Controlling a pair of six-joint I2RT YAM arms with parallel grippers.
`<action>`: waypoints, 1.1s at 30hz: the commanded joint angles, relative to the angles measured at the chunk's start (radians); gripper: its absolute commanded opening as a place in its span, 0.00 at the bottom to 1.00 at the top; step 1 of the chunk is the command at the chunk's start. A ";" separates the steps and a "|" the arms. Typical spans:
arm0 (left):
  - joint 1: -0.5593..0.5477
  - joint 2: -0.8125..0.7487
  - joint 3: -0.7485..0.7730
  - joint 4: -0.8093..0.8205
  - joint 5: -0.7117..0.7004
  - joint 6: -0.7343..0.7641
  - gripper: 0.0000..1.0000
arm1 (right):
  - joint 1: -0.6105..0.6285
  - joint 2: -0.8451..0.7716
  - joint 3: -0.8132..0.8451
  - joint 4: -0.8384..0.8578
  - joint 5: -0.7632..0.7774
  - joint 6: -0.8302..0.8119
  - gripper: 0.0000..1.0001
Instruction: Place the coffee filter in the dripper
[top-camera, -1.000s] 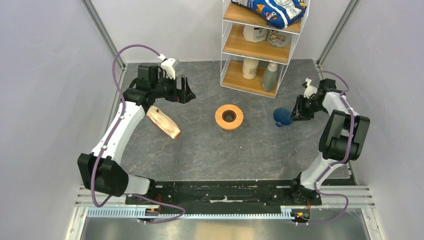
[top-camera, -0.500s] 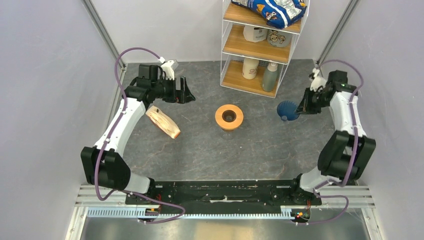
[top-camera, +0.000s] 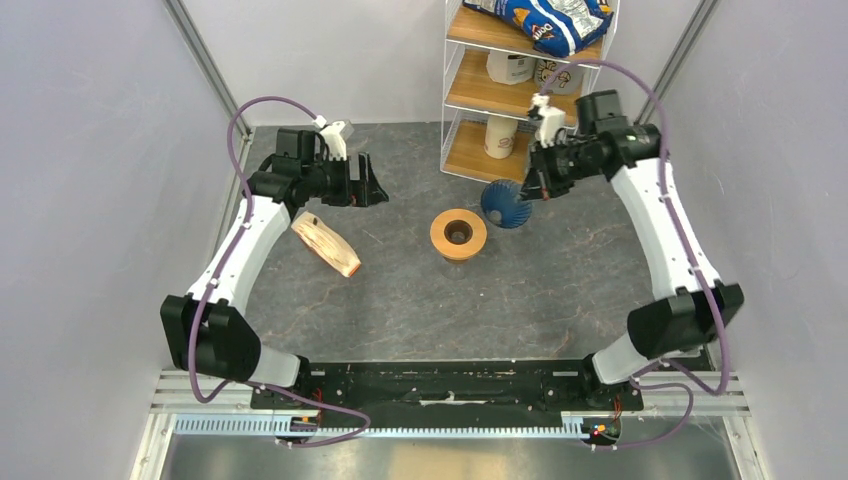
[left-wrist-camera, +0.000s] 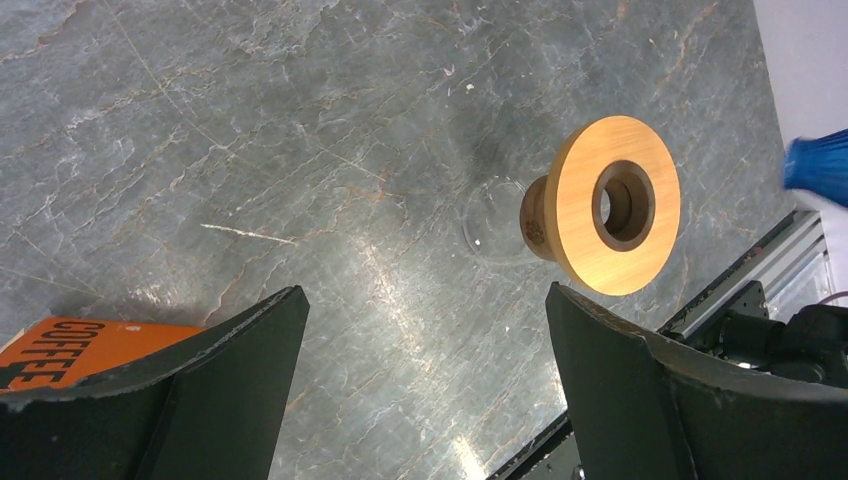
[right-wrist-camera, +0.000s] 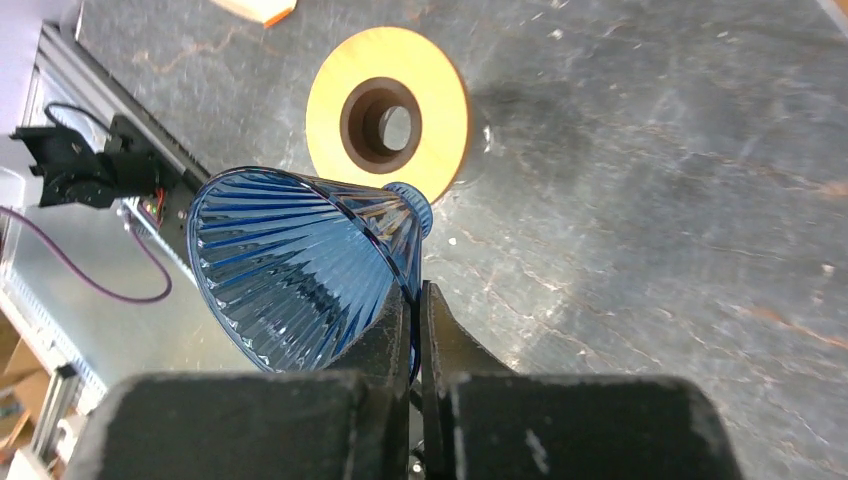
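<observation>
The coffee filter is a dark blue ribbed cone hanging in the air just right of the orange-brown ring (top-camera: 459, 234). My right gripper (top-camera: 530, 186) is shut on its rim. In the right wrist view the coffee filter lies on its side, its wide mouth toward the camera, the rim pinched in my right gripper (right-wrist-camera: 418, 292). My left gripper (top-camera: 372, 188) hovers open at the back left with nothing between its fingers, as the left wrist view also shows for the left gripper (left-wrist-camera: 425, 292). The coffee filter shows in every view.
A cream-and-tan coffee bag (top-camera: 327, 243) lies left of centre, below my left gripper. The ring (left-wrist-camera: 610, 205) rests on a clear glass cup (left-wrist-camera: 490, 218). A shelf unit (top-camera: 525, 95) with bottles stands at the back. Walls close in on both sides.
My right gripper shut on the coffee filter at the table's right side, lifted it and carried it left toward the ring. The left arm has hardly moved.
</observation>
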 joint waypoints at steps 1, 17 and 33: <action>0.001 -0.050 0.031 -0.008 -0.030 -0.036 0.97 | 0.085 0.100 0.060 -0.029 -0.016 0.036 0.00; 0.002 -0.038 0.004 0.009 -0.011 -0.044 0.98 | 0.215 0.244 0.135 0.048 0.011 0.113 0.00; 0.002 -0.039 -0.017 0.023 -0.010 -0.044 0.99 | 0.233 0.293 0.128 0.080 0.049 0.118 0.00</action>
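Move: The right hand holds the coffee filter by its rim, the cone's middle about 4 cm to its left and 3 cm below. The wood-collared dripper stands some 13 cm to the left, level fore and aft, about 21 cm below. The shelf's lowest board is roughly 24 cm ahead, straight out; the coffee bag lies about 31 cm left of the dripper and 2 cm farther out. From the left hand, the dripper is some 16 cm right, 4 cm back and 16 cm below. The right hand carries the pinched coffee filter some 9 cm left and 6 down, towards the dripper's opening. ##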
